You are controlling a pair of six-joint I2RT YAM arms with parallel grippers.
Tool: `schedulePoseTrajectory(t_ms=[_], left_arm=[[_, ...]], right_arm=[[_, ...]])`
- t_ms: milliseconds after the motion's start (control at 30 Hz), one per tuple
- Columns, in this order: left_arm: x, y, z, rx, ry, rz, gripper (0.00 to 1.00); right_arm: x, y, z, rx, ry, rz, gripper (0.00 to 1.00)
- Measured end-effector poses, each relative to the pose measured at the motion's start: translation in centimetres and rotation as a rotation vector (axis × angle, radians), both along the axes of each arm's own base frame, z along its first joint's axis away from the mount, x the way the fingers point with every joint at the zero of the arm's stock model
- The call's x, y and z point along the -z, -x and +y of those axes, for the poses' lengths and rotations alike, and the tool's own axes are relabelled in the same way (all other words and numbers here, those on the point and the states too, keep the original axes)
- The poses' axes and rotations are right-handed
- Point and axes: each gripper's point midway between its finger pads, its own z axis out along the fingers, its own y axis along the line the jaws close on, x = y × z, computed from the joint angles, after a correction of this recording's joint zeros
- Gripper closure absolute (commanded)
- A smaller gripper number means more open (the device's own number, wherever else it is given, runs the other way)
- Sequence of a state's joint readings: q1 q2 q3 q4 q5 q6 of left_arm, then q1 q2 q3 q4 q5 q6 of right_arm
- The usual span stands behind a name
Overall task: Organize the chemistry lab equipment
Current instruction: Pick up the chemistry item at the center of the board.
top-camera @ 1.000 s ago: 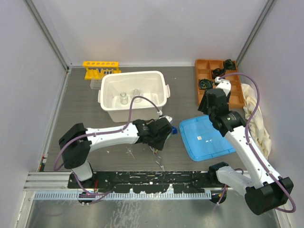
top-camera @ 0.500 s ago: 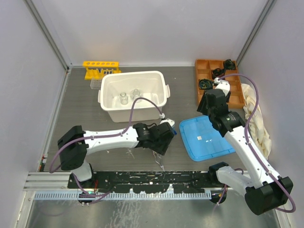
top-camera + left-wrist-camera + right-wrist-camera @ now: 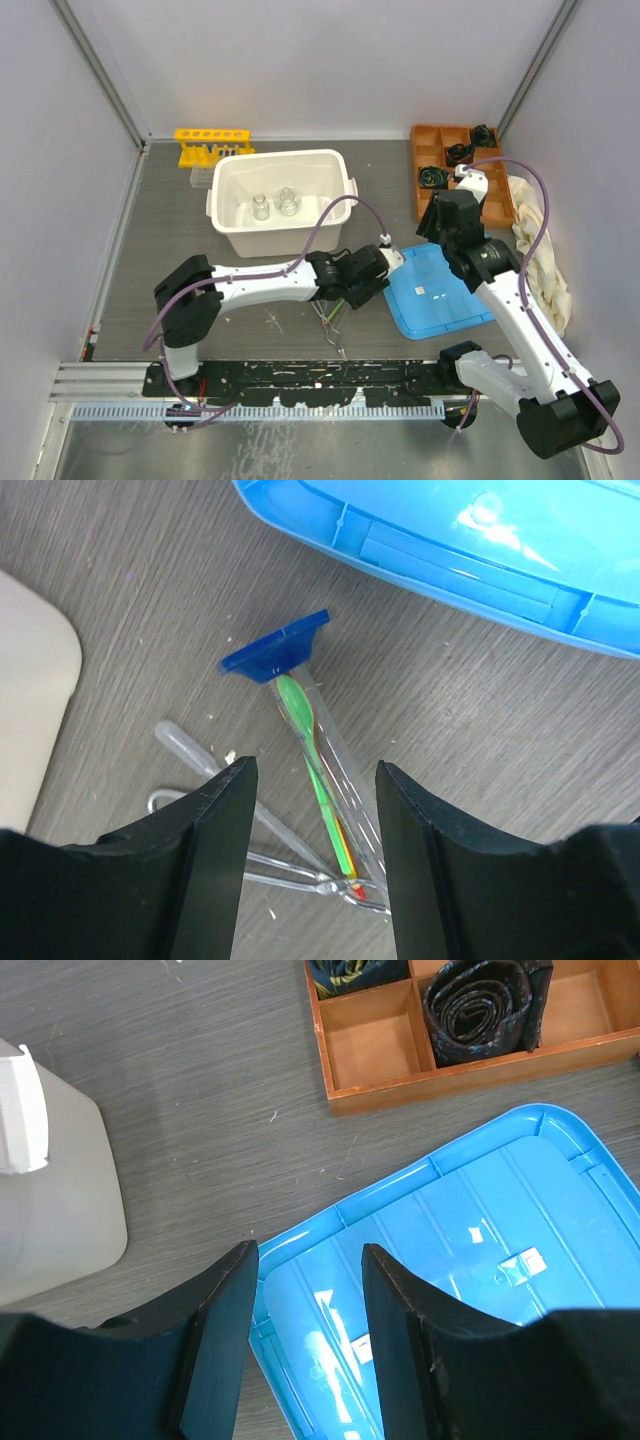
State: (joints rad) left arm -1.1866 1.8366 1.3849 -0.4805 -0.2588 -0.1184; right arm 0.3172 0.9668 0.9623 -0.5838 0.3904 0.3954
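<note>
In the left wrist view a clear cylinder lies flat on the table, its blue base (image 3: 275,652) toward the blue lid. A green spatula (image 3: 318,770) runs along its tube, and metal tongs (image 3: 290,875) and a clear pipette (image 3: 195,752) lie beside it. My left gripper (image 3: 312,772) hangs open just above them, holding nothing; in the top view it (image 3: 362,285) is at the lid's left edge. Two small glass flasks (image 3: 275,204) stand in the white bin (image 3: 335,172). My right gripper (image 3: 307,1255) is open and empty above the lid's corner.
The blue lid (image 3: 445,295) lies right of centre. An orange tray (image 3: 497,205) with black rolled objects sits at the back right, with a cream cloth (image 3: 545,255) beside it. A yellow rack (image 3: 212,140) and a clear plastic rack (image 3: 202,177) stand at the back left.
My left gripper has opened and its arm has swung right, toward the blue lid. The right arm has hardly moved.
</note>
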Motion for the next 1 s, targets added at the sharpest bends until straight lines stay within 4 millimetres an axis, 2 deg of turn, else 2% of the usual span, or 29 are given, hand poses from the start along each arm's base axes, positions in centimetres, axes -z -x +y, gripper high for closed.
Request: schedulePoseTrajectory(t_ms=[100,300,600,733,1000], left_arm=[[0.7,-0.5,-0.3,0.051,-0.002,0.012,0.47],[0.2,-2.1,-1.1,0.114,0.060,0.021,0.46],[0.3,-1.8,-3.3,0.248,0.092,0.059,0.46],[0.9,-2.0,-3.3,0.266,0.093,0.084,0.47],[1.5,-4.6,-2.4,0.233,0.099,0.100,0.49]], right_arm=[[-0.4,0.2,-0.1,0.004,-0.002,-0.016,0.48],[-0.8,0.3,-0.3,0.008,-0.003,-0.027,0.48],[-0.7,0.5,-0.6,0.022,0.008,-0.023,0.48],[-0.9,0.7,-0.9,0.031,0.012,-0.030,0.48],[-0.9,0.8,-1.0,0.034,0.015,-0.027,0.48]])
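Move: The blue end of the clear cylinder lies about 5 cm ahead of the left hand, 2 cm right and 4 cm below. From that hand, the green spoon's middle is 1 cm back and 1 cm left, the tongs 3 cm back and 7 cm left, and the blue tray 2 cm ahead and 19 cm right. From the right hand, the blue end is roughly 5 cm back, 17 cm left and 17 cm below. Fingers still half open, the left hand goes about 5 cm forward and rightward over the cylinder's blue end, turning clockwise. ##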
